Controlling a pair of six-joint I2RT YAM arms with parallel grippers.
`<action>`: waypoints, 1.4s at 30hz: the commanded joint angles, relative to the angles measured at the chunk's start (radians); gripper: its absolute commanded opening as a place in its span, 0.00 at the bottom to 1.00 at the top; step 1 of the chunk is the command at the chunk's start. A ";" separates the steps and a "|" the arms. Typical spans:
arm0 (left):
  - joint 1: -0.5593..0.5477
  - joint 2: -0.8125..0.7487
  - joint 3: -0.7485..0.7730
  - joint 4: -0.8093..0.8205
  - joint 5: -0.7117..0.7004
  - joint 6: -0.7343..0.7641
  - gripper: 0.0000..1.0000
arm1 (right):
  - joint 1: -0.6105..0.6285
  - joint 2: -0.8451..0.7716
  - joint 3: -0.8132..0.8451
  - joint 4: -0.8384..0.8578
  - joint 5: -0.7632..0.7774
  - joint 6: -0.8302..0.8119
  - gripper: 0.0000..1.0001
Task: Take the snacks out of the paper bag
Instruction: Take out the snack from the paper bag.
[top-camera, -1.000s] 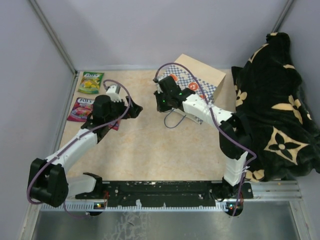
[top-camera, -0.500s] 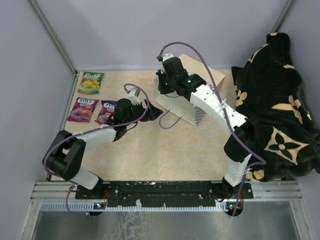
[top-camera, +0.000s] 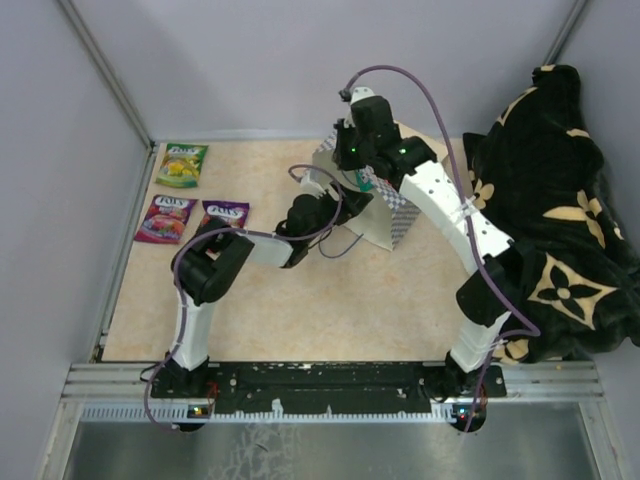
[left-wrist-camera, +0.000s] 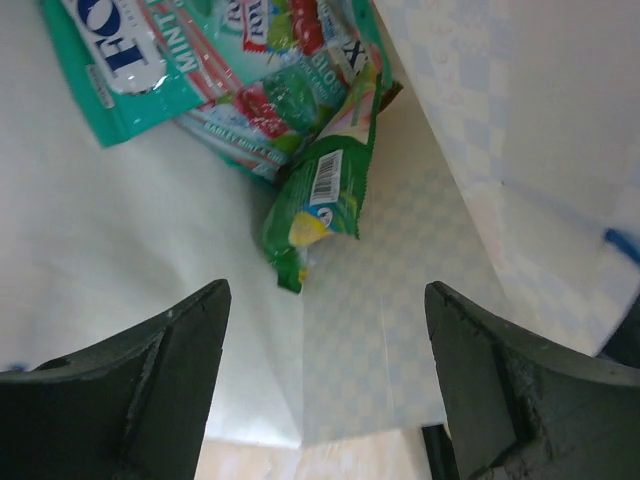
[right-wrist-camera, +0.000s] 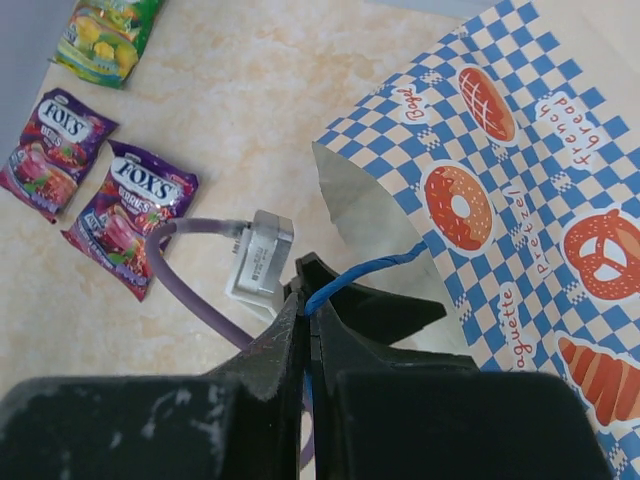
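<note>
The paper bag lies on its side, its mouth facing left. My right gripper is shut on its blue cord handle and holds the upper lip of the mouth up. From above, the right gripper hangs over the mouth. My left gripper reaches into the mouth, open. The left wrist view looks inside: the left gripper holds nothing, and a green snack and teal snacks lie ahead, apart from the fingers. On the table are two purple snacks and a green-yellow snack.
A black-and-tan blanket is heaped at the right side, close to the right arm. Grey walls close in the tabletop on the left and back. The left arm's purple cable loops just in front of the bag mouth.
My left arm has swung right from the purple snacks into the bag's mouth. My right gripper has shut on the blue cord and risen toward the back, lifting the mouth open.
</note>
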 joint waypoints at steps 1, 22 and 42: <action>-0.075 0.060 0.119 -0.002 -0.275 0.020 0.85 | -0.029 -0.105 0.051 0.036 -0.043 0.009 0.00; -0.195 0.238 0.404 -0.071 -0.371 0.383 0.88 | -0.155 -0.215 -0.021 0.122 -0.404 0.131 0.00; -0.153 0.295 0.506 -0.206 -0.181 0.481 0.54 | -0.155 -0.269 -0.061 0.129 -0.367 0.086 0.00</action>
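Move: About 5 cm ahead of the left hand, 11 cm to its right and some 4 cm below lies the green-and-yellow snack inside the paper bag; the teal mint snack is 4 cm farther out than it and 7 cm to its left. The bag's white panel is 4 cm back, 5 cm right and 11 cm below the hand. The right hand, pinching the blue handle, has the green-and-yellow snack 2 cm ahead, 13 cm right and 24 cm down. Reaching deeper into the bag, the open left hand goes right about 10 cm, rising slightly, then forward and finally down some 5 cm onto the green-and-yellow snack, rolling its left side up and starting to close around the packet's near end. Meanwhile the right hand keeps its pinch on the blue handle, lifts it about 7 cm with a drift right, then holds. ##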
